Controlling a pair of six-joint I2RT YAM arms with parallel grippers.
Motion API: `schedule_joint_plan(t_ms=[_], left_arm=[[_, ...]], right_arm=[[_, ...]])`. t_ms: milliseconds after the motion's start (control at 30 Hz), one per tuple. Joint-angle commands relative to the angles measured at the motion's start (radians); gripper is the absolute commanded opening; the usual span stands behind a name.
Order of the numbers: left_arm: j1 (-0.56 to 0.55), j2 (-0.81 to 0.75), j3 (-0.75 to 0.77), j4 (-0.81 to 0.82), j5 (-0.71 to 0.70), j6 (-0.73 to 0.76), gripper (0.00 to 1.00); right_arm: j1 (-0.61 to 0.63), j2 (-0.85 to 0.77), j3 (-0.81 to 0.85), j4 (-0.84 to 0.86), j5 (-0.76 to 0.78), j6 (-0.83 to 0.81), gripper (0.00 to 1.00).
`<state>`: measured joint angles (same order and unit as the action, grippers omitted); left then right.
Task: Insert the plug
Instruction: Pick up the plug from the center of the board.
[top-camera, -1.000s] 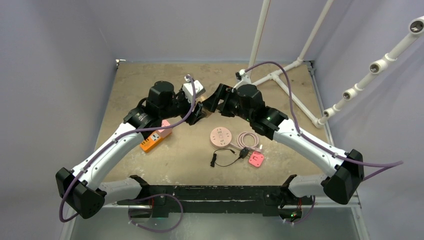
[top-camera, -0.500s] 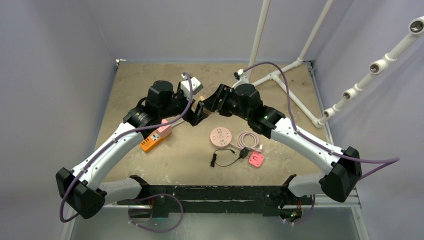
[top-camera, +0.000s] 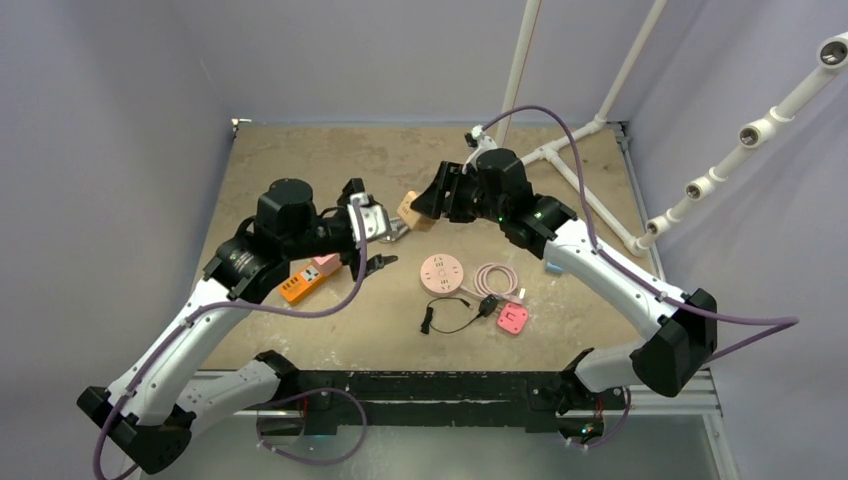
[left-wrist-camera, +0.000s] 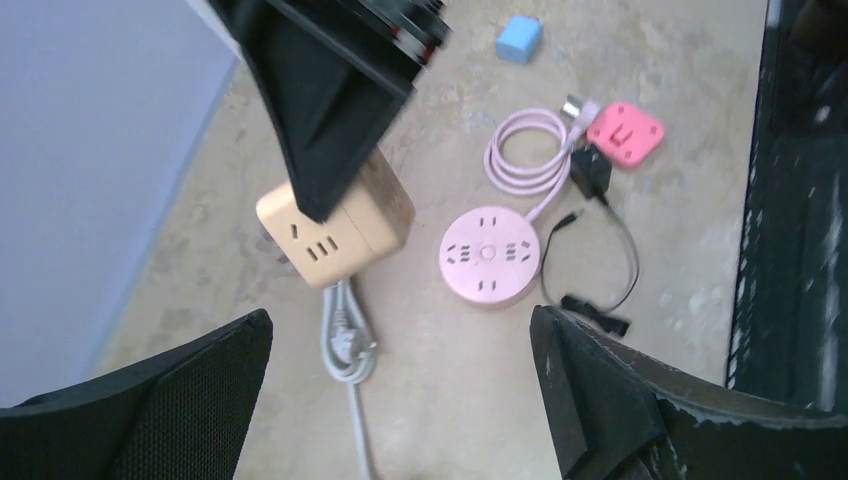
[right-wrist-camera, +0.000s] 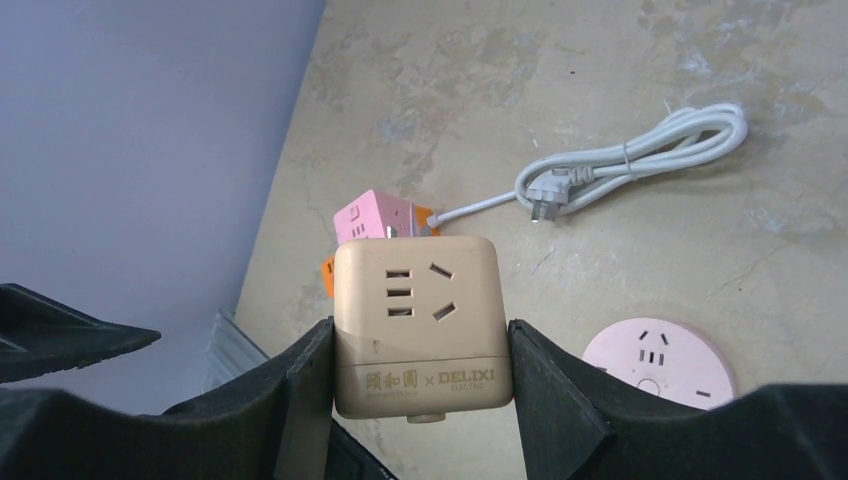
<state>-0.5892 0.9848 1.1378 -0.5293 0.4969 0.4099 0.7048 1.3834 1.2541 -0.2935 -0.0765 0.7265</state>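
My right gripper (right-wrist-camera: 417, 338) is shut on a tan cube socket (right-wrist-camera: 417, 325), holding it above the table with its slotted face towards the wrist camera. The cube (top-camera: 413, 210) hangs at mid-table, and the left wrist view shows it (left-wrist-camera: 335, 225) under a black right finger. A white three-pin plug (right-wrist-camera: 545, 205) on a looped white cable lies flat on the table just beyond the cube; it is also visible below the cube (left-wrist-camera: 348, 345). My left gripper (left-wrist-camera: 400, 330) is open and empty, hovering over that plug, left of the cube (top-camera: 368, 232).
A pink round socket (top-camera: 440, 272), a coiled pink cable (top-camera: 495, 278), a pink square adapter (top-camera: 513, 319) and a black lead (top-camera: 445, 318) lie near the middle front. An orange power strip with a pink cube (top-camera: 312, 278) sits on the left. A white pipe frame (top-camera: 560, 150) stands at back right.
My left gripper has opened and drawn back left and nearer, away from the tan cube. The right gripper has closed on the cube and keeps it, shifted slightly back.
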Motion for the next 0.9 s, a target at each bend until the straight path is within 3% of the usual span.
schedule_joint_plan(t_ms=[0,133,400,667,867], left_arm=[[-0.001,-0.066,-0.035,-0.101,0.046,0.394,0.99],[-0.001,-0.097,-0.124,0.051,0.019,0.503,0.99],[-0.003,-0.048,-0.161,0.183,-0.009,0.687,0.99],[-0.005,-0.026,-0.169,0.188,0.037,0.715,0.99],[-0.011,-0.015,-0.174,0.050,0.082,0.840,0.99]], right_arm=[[-0.009,-0.004,0.100,-0.016,-0.130,-0.132,0.05],[-0.007,0.011,0.113,-0.009,-0.172,-0.181,0.05],[-0.002,0.007,0.093,0.015,-0.244,-0.208,0.05],[0.035,0.054,0.109,0.013,-0.297,-0.248,0.05],[0.050,0.071,0.127,0.014,-0.311,-0.258,0.05]])
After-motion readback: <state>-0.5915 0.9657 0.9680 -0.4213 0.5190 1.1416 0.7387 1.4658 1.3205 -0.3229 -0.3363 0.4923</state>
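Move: In the right hand's grip already, the tan plug sits about 7 cm ahead of the wide-open left hand, 5 cm to its right and 4 cm below it. The left gripper, seen from the right hand, is some 7 cm back, 5 cm left and 4 cm up. On the table about 30 cm below the left hand, the round pink socket lies 9 cm right and 1 cm ahead, the white cable coil 10 cm ahead and 3 cm right. Rolling about 40 degrees around its own finger direction, clockwise seen from its wrist, the wide-open left hand first backs off a little, then comes forward and down some 3 cm to set its jaws about the plug. The right hand keeps its grip and brings the plug to them, rising 2 cm, then sinking again while travelling 5 cm back and left, turning 20 degrees counter-clockwise. ##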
